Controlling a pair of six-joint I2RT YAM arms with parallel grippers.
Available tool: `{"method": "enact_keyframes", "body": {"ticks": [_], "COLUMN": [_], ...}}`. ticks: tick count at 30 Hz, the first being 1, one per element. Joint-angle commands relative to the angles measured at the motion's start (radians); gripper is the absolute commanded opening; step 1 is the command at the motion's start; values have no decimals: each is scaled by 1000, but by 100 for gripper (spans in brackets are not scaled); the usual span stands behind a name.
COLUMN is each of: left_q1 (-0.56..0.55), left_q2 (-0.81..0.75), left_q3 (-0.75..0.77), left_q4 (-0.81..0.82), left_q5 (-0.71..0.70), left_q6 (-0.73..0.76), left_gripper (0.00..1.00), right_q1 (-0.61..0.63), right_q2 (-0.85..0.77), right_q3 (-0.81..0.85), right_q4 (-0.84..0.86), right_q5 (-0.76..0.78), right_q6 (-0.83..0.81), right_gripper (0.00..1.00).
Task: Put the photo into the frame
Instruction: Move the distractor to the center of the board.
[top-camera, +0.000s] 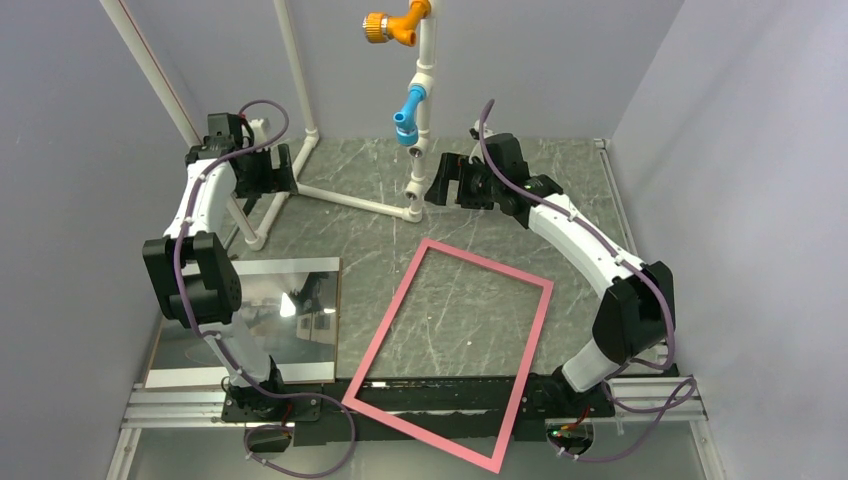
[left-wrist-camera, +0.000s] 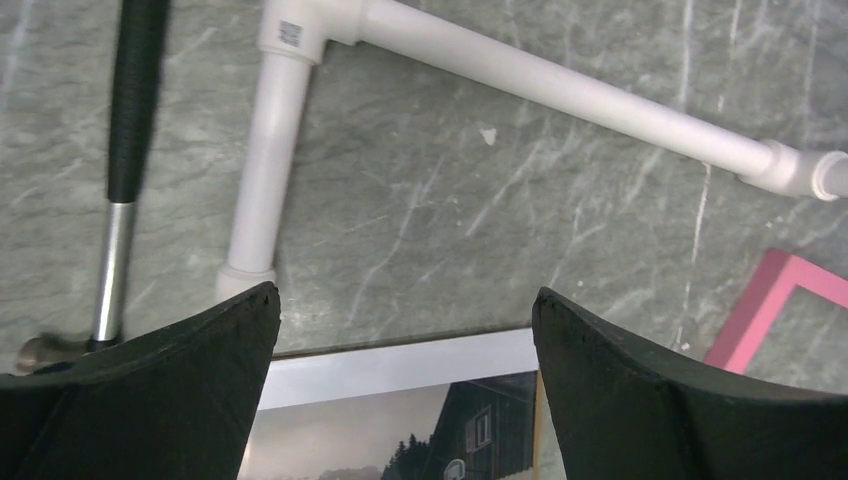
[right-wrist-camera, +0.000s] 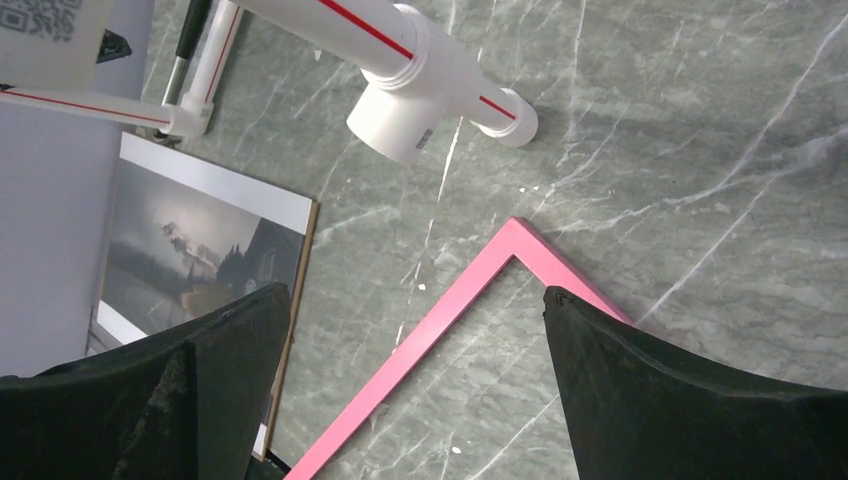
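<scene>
The frame (top-camera: 380, 335), pink with a clear pane, lies flat and skewed mid-table, its near corner over the front rail. The photo (top-camera: 270, 310), a glossy print of a house under a grey sky, lies at the left on a brown board. My left gripper (top-camera: 268, 172) hovers open at the back left. In the left wrist view the left gripper (left-wrist-camera: 405, 300) is above the photo's (left-wrist-camera: 400, 410) far white margin, with nothing between its fingers. My right gripper (top-camera: 440, 188) is open at the back centre. In the right wrist view the right gripper (right-wrist-camera: 415, 295) is above the frame's (right-wrist-camera: 420, 338) far corner.
A white pipe stand (top-camera: 345, 198) with orange and blue fittings rises at the back between the arms. Its base pipes (left-wrist-camera: 270, 150) lie just beyond the photo. A tool with a black handle (left-wrist-camera: 125, 130) lies left of them. Grey walls close in the table on both sides.
</scene>
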Motion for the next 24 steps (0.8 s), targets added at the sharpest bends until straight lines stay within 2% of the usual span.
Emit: {"method": "enact_keyframes", "body": {"ticks": [1,7,14,20,24], "left_q1": [18,-5,-123,-247,-358], "left_q2": [-57,-65,-86,-179,-239], "left_q3": [-30,-52,-80,-248,-362], "left_q4": [38,46,1,65,110], "left_q5": [129,203,165,173,173], "left_q6": [1,-2,-3,-54,-105], "left_gripper": [99,99,100,100,97], "right_q1": [2,1,-1,-32,-100], "right_q2": [-41,-46,-68,-131,-182], "right_q3": [-23,-39,-117,-243,-346], "right_q4": [20,23,33,55,105], "right_q5": [-20,-31,-61,-86,-186], "right_q6": [-9,-8,5,45,108], "right_gripper": [100,100,100,100,100]}}
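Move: The pink frame lies flat on the table, its middle about 25 cm back, 2 cm right and 22 cm below the right hand; its far corner is nearly level, 4 cm to that hand's left. The pipe stand's near upright has its foot 7 cm ahead and 7 cm left of it. From the left hand the frame's middle is some 43 cm right and 31 cm back, the photo's 25 cm back and 5 cm left, the pipe T-joint 8 cm ahead and 2 cm right, all roughly 17 cm below. Towards the pink frame both empty, wide-open grippers travel, leaving the pipe stand behind. The left hand swings right about 14 cm, slowly and then fast, drawing back some 8 cm over the photo's far right corner while turning clockwise about 20 degrees. The right hand sinks and draws back, about 6 and 5 cm, veering slightly right late on and tipping its fingers further down. ##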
